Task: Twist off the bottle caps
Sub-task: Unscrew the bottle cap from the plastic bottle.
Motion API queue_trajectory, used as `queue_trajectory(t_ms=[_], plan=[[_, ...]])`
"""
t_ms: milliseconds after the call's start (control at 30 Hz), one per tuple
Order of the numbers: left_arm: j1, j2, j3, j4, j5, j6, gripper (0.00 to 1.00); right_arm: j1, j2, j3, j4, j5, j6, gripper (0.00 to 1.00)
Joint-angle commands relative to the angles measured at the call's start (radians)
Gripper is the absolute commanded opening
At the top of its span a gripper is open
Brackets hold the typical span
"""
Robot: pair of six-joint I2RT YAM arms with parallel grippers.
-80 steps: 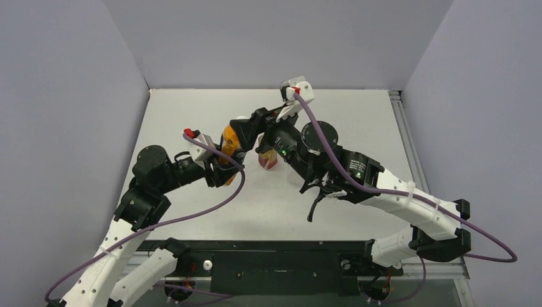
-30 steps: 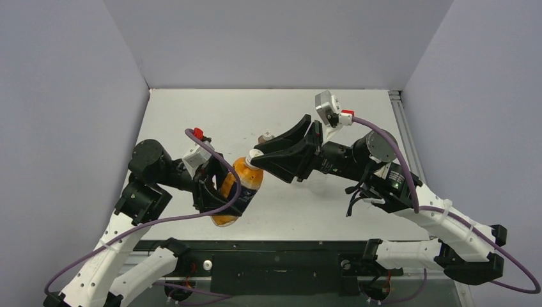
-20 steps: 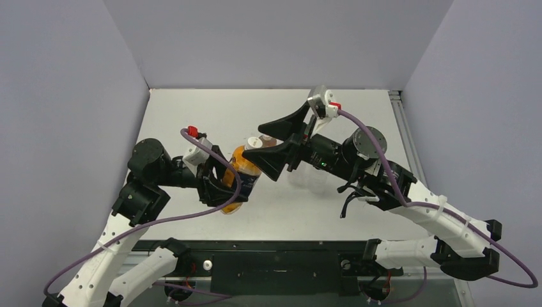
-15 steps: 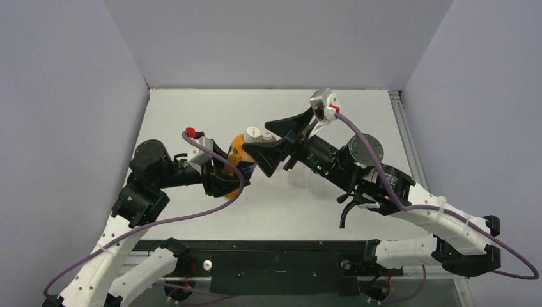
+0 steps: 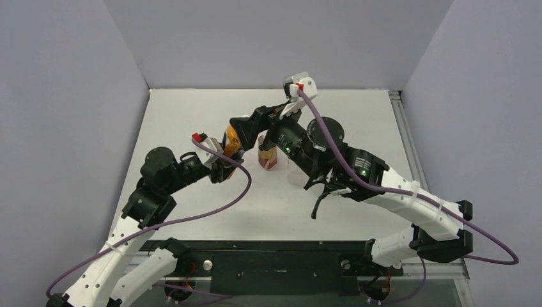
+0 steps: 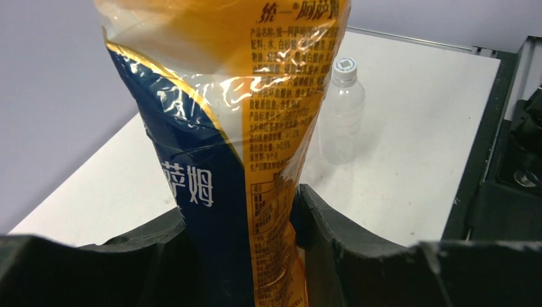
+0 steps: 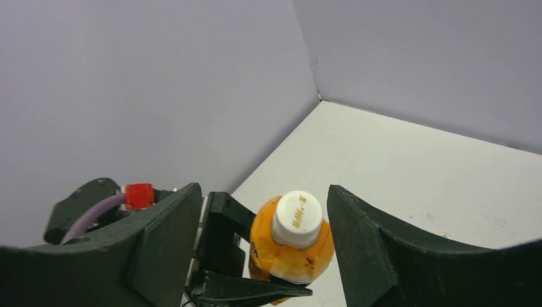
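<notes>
The orange bottle (image 6: 255, 96) with its dark blue label is held upright above the table, my left gripper (image 6: 240, 211) shut on its lower body. Its white cap (image 7: 297, 219) sits on the neck. My right gripper (image 7: 264, 195) is open and straddles that cap, with a gap on each side. From above, the orange bottle (image 5: 231, 141) shows between the left gripper (image 5: 222, 170) and the right gripper (image 5: 246, 125). The reddish-brown bottle (image 5: 269, 159) stands just right of it, its cap hidden by the right arm. The clear bottle (image 6: 340, 121) stands on the table with a white cap (image 6: 345, 66).
The white table (image 5: 358, 121) is walled by grey panels at the back and both sides. The right arm (image 5: 358, 173) stretches across the middle of the table above the standing bottles. A black rail (image 5: 275, 256) runs along the near edge.
My right gripper let go of the orange bottle's cap, opened wide, then came back around it with narrower jaws. The left arm swung the bottle from a tilt near the front to upright farther back.
</notes>
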Motion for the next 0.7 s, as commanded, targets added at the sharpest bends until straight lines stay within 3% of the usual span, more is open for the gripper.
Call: queue_trajectory(t_ms=[0, 200, 467, 600, 667], plan=[[-0.006, -0.022, 0.003, 0.118, -0.044, -0.003, 0.00, 0.009, 0.026, 0.040, -0.044, 0.081, 0.011, 0.66], [-0.006, -0.034, -0.006, 0.122, -0.036, -0.020, 0.00, 0.007, 0.037, 0.026, -0.014, 0.064, 0.023, 0.59], [-0.006, -0.037, -0.006, 0.118, -0.031, -0.029, 0.00, 0.004, 0.040, 0.023, 0.000, 0.033, 0.040, 0.41], [-0.006, -0.036, -0.003, 0.108, -0.028, -0.030, 0.00, -0.001, 0.041, 0.018, -0.001, 0.022, 0.046, 0.28], [-0.006, -0.035, -0.003, 0.108, -0.029, -0.034, 0.00, -0.004, 0.039, 0.015, -0.001, 0.013, 0.048, 0.17]])
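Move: The white cap of the orange bottle is about 4 cm below my open right fingers and some 2 cm ahead of them, level left to right. The red-labelled bottle stands on the table some 19 cm ahead, 5 cm right and 30 cm down; a clear bottle is 11 cm right of it and 6 cm nearer. From my left hand, already gripping this bottle low, the cap is about 12 cm up, 6 ahead and 4 right. I drop my right hand about 3 cm, easing a little forward and left, so that the open fingers come down around the white cap; then I hold it there and close them from wide open until they pinch the cap from both sides. Meanwhile my left hand keeps its grip on the orange bottle and lifts it about 1.5 cm to meet them. ##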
